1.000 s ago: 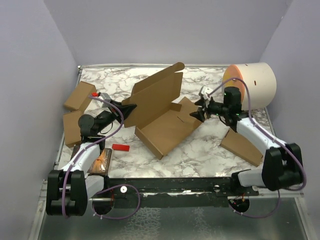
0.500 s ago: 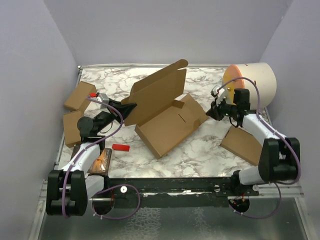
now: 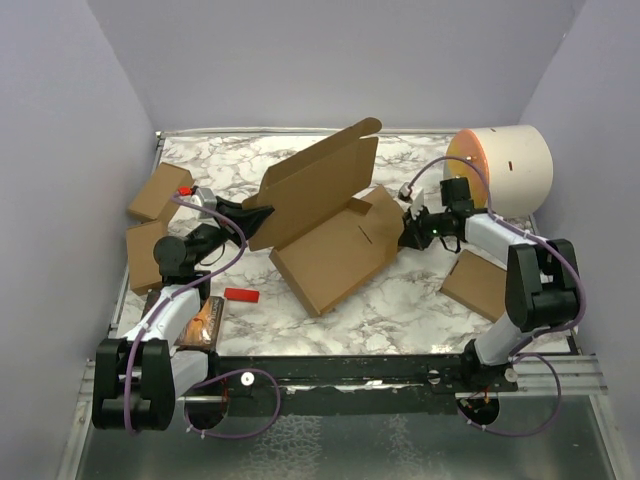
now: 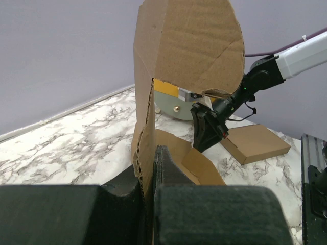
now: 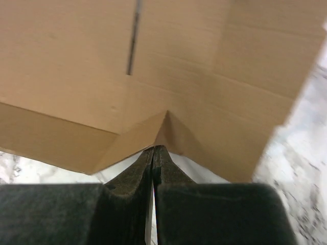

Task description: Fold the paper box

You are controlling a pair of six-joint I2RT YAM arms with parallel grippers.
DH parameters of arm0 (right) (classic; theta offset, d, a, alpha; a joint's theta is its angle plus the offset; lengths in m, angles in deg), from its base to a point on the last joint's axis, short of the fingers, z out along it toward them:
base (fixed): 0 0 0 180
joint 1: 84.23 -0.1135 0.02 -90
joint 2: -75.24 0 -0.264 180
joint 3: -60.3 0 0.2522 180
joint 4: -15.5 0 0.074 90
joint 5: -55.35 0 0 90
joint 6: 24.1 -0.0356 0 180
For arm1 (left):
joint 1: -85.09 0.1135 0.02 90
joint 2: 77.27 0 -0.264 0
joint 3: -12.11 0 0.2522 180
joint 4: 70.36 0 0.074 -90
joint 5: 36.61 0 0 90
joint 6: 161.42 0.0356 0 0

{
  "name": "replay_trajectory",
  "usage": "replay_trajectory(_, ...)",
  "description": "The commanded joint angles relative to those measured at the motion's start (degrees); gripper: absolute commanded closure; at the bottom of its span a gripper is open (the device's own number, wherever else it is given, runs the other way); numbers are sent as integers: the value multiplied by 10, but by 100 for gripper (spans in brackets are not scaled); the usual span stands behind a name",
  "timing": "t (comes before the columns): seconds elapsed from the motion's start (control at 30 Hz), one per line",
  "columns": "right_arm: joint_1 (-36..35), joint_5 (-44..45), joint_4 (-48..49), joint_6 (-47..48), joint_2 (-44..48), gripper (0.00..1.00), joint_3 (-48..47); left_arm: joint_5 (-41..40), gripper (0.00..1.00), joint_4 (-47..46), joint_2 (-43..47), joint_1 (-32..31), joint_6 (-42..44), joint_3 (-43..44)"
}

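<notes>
The paper box lies open mid-table, its lid raised on edge. My left gripper is shut on the lid's left end; in the left wrist view the cardboard rises straight up from between the fingers of that gripper. My right gripper is shut with nothing between its fingers, its tips against the box's right side flap. In the right wrist view the closed tips of that gripper meet a crease at the flap's edge. The right gripper also shows in the left wrist view.
Two small cardboard boxes lie at the left edge, another at the right. A cream cylinder with an orange end stands at the back right. A red piece and an orange packet lie near the left arm.
My right gripper swung out to the right, then closed and came back left to the box's right flap. The left gripper kept its hold on the lid, which tilted slightly.
</notes>
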Motion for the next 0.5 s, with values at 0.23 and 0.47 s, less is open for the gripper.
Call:
replay_trajectory(0.23, -78, -56, -57, 104, 2, 98, -7, 14, 100, -37, -10, -4, -8, -4)
replay_trajectory(0.47, -106, -64, -102, 202, 31, 98, 14, 11, 100, -32, -13, -4, -6, -4)
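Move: The near-right corner tab of the box is right at the right hand's shut fingertips, its middle about 1 cm left, 2 cm back and 1 cm lower. The slot in the box floor lies roughly 8 cm left and 2 cm ahead of that hand, 3 cm below; the open end flap some 4 cm left and 7 cm ahead, also 3 cm below. From the left hand, the tab is about 28 cm right, 5 cm ahead and 25 cm below. With its shut fingertips still against the corner tab, the right hand pushes the tab round the end of the near wall, going about 5 cm left and, increasingly, some 4 cm back while staying level. The wrist turns counter-clockwise by nearly 20 degrees. The left hand stays almost in place, keeping its pinch on the raised lid's corner. ##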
